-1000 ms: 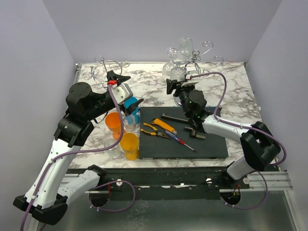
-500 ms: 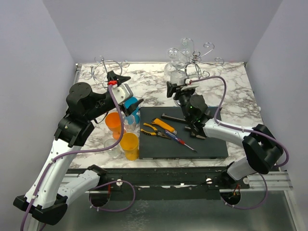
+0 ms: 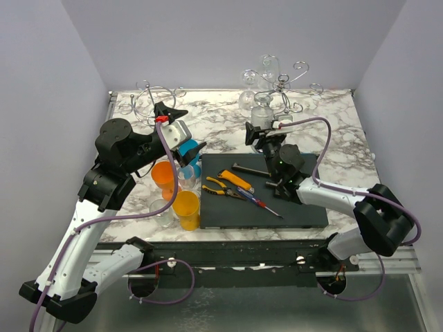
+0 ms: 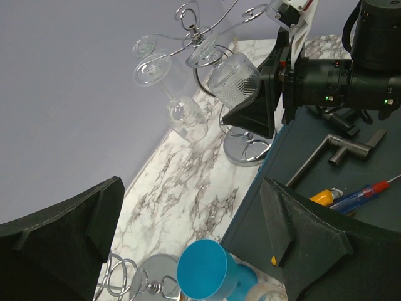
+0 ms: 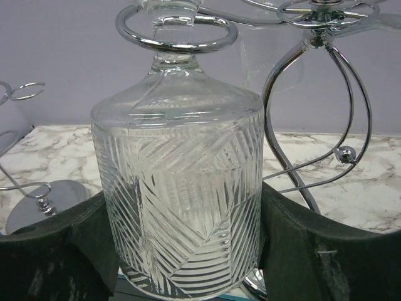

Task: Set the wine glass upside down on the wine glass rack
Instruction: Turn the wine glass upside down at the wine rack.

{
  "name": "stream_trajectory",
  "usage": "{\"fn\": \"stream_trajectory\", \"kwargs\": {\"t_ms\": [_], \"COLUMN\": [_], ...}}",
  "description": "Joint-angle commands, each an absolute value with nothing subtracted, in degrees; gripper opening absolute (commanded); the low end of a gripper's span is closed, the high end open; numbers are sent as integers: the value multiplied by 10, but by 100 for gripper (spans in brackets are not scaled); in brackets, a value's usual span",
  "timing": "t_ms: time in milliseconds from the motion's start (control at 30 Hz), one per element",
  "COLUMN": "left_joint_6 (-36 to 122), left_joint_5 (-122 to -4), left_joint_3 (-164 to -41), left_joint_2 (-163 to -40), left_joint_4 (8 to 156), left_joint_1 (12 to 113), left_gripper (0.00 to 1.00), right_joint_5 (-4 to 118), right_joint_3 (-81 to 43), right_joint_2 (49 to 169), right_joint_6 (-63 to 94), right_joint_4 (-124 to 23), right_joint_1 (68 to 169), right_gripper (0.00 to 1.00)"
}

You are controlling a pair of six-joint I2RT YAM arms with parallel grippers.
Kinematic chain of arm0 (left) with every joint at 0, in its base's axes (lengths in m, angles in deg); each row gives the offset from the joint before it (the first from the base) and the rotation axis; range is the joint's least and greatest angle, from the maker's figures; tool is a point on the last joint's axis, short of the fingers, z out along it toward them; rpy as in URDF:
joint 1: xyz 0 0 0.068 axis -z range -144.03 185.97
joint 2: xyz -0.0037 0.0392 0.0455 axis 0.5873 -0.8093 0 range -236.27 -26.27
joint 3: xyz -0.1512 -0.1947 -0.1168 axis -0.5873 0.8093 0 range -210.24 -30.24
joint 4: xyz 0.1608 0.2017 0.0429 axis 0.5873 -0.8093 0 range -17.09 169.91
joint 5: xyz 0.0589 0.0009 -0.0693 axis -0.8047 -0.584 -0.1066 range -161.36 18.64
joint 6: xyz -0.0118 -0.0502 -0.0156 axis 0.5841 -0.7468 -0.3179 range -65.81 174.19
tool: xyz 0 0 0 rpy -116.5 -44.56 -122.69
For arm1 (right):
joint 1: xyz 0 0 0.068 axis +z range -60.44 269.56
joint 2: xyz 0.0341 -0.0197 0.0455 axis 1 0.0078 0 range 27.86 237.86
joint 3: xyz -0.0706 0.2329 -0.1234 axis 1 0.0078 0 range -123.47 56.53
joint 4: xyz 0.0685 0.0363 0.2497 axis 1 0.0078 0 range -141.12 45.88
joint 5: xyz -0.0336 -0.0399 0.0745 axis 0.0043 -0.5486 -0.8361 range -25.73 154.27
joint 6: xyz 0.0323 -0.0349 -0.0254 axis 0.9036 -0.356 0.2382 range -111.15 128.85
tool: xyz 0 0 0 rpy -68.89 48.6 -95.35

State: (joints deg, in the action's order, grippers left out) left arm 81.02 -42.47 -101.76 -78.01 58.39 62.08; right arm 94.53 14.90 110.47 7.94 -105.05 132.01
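Observation:
The wine glass (image 5: 178,200), clear with ribbed sides, hangs bowl down between the pads of my right gripper (image 5: 178,251), which is shut on its bowl. Its stem rises into a chrome ring (image 5: 175,28) of the wine glass rack (image 5: 313,56); the foot is cut off by the top edge. From above, the wine glass (image 3: 261,116) and right gripper (image 3: 261,129) are at the rack (image 3: 280,86). My left gripper (image 3: 183,130) stands open and holds nothing, over a blue cup (image 4: 203,269).
Two more glasses (image 4: 153,69) (image 4: 187,119) hang on the rack. A second chrome rack (image 3: 149,97) stands at back left. Orange (image 3: 165,174) and yellow (image 3: 187,207) cups stand near the left arm. Pliers (image 3: 228,183) and a screwdriver (image 3: 263,205) lie on a dark mat (image 3: 304,211).
My right gripper has carried the wine glass to the right, up to the rack. The left arm has not moved.

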Motion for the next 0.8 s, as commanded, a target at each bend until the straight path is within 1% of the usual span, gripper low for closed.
{"fn": "stream_trajectory", "kwargs": {"t_ms": [0, 33, 100, 133, 233, 400, 567, 767], "left_joint_6": [807, 807, 806, 806, 806, 806, 805, 801], "left_joint_5": [-419, -420, -420, -421, -423, -423, -423, -423], "left_joint_3": [-1010, -1010, -1010, -1009, -1009, -1010, -1012, -1018], "left_joint_2": [-776, -776, -776, -776, -777, -778, -781, -785], "left_joint_4": [586, 586, 586, 586, 586, 586, 586, 586], "left_joint_1": [622, 622, 622, 622, 622, 622, 622, 622], "left_gripper": [99, 99, 99, 99, 99, 99, 99, 99], "right_joint_5": [980, 983, 984, 983, 985, 975, 964, 953], "right_joint_3": [156, 157, 160, 161, 160, 152, 147, 160], "right_joint_2": [1084, 1086, 1090, 1092, 1095, 1089, 1077, 1035], "right_joint_6": [100, 107, 116, 120, 134, 138, 142, 151], "right_joint_4": [-1111, -1108, -1103, -1101, -1080, -1046, -1004, -963], "right_joint_1": [1326, 1326, 1326, 1326, 1326, 1326, 1325, 1326], "right_gripper": [6, 15, 38, 44, 59, 79, 94, 96]}}
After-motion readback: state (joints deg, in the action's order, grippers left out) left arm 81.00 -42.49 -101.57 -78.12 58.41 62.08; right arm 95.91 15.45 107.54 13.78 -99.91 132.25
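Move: The upside-down wine glass is already between the right fingers, its stem inside a rack ring about 8 cm above that hand, 1 cm ahead and 1 cm left. The rack's hub lies roughly 6 cm ahead, 7 cm right and 10 cm up; a hanging glass is some 7 cm ahead, 4 cm left and 4 cm up. From the idle left hand the ring is about 14 cm ahead, 19 cm right and 5 cm below. The wine glass, already threaded upside down through the ring, is let go by the right hand: the hand eases down about half a centimetre with a small roll of some 5 degrees, left side rising, then the fingers open from three-quarters to nearly full width, leaving the bowl as the hand begins backing off by barely half a centimetre. ##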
